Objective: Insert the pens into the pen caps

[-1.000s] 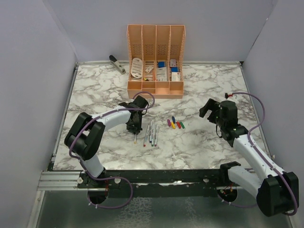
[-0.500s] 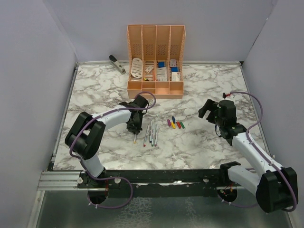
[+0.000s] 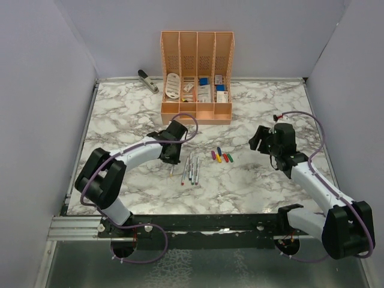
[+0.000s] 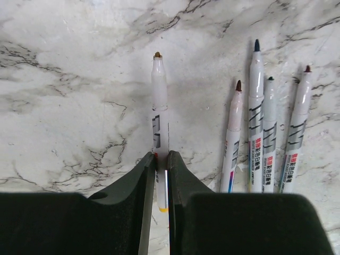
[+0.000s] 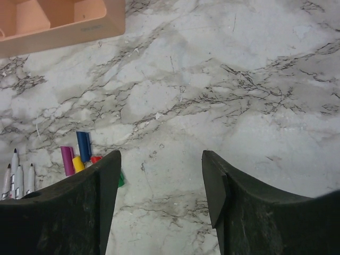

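My left gripper (image 3: 170,157) is shut on one pen (image 4: 159,101), gripping its barrel near the yellow-banded rear end; the tip points away from the wrist, over the marble. Several other pens (image 4: 265,143) lie side by side on the table just to its right, and they also show in the top view (image 3: 192,168). The pen caps (image 3: 221,156) lie in a small cluster right of the pens: purple (image 5: 67,160), yellow (image 5: 78,163), blue (image 5: 83,145), red (image 5: 95,159) and green (image 5: 121,179). My right gripper (image 3: 259,139) is open and empty (image 5: 161,164), right of the caps.
An orange organiser (image 3: 196,78) with stationery stands at the back centre, its base edge in the right wrist view (image 5: 58,21). A grey stapler (image 3: 147,80) lies at the back left. Grey walls close in the marble table (image 3: 120,114) on three sides.
My left gripper has shifted slightly toward the back with the pen still in it. My right gripper has moved a little left toward the caps, still open.
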Robot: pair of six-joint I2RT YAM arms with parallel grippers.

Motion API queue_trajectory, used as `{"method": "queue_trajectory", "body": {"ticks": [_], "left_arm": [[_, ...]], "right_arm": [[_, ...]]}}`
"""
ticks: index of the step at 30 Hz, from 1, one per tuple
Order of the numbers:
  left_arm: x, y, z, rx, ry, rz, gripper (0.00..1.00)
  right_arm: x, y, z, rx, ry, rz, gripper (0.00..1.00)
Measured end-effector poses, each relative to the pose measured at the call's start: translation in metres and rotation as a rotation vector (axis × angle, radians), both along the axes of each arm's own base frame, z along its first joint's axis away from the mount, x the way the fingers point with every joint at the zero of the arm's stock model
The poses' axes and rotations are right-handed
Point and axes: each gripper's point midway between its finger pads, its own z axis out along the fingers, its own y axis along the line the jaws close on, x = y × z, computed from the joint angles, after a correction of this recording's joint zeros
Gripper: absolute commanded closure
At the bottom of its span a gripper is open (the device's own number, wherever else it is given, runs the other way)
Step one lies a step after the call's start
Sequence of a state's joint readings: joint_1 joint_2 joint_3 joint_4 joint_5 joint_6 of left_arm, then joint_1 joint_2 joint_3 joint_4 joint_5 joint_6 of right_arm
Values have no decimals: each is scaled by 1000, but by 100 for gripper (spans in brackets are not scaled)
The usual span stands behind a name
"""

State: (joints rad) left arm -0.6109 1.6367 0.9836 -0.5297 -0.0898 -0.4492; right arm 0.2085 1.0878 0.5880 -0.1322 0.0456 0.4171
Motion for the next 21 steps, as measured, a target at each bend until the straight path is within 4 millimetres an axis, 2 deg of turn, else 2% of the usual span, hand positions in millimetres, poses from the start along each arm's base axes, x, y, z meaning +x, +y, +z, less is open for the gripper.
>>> {"method": "queue_trajectory", "body": {"ticks": [5,10,14,21], "left_arm": [[9,-4,22,-46,-108,-14,100],[15,-6,45,-109,-231,-32,100],[20,-10,62,-164,-321,-52,100],[21,-23,75,-244,-396,-105,100]], "right_arm": [[3,14,5,-2,-13,72,57],[1,45,8,-22,-23,191,59],[-6,73,1,-47,-4,295,59],[-11,96,-16,-69,49,382,60]]}}
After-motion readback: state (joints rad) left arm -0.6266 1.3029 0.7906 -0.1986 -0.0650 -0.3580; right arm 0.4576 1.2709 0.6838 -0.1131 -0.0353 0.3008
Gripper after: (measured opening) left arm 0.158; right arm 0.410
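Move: The left hand already holds the yellow-ended pen, and the yellow cap that fits it lies about 19 cm to its right, 1 cm ahead and 2 cm lower; the loose pens lie some 7 cm to its right and 4 cm back. From the empty right hand that yellow cap is about 13 cm to the left, 3 cm back and 10 cm below. From it too, at the same depth, the green cap is 9 cm left and 3 cm back, the red cap 11 cm left and 2 cm back, and the blue cap 13 cm left and level. The right hand sweeps left about 9 cm towards the yellow cap, coming in above the green and red ones, turning some 20 degrees counter-clockwise and sinking slightly only near the end, while its fingers narrow from about two-thirds to under half open, still touching nothing. Meanwhile the left hand keeps its pinch on the pen and lifts it roughly 8 cm, with a small drift forward and then right, swinging its fingers outward by about 25 degrees so the nib end tips up. ##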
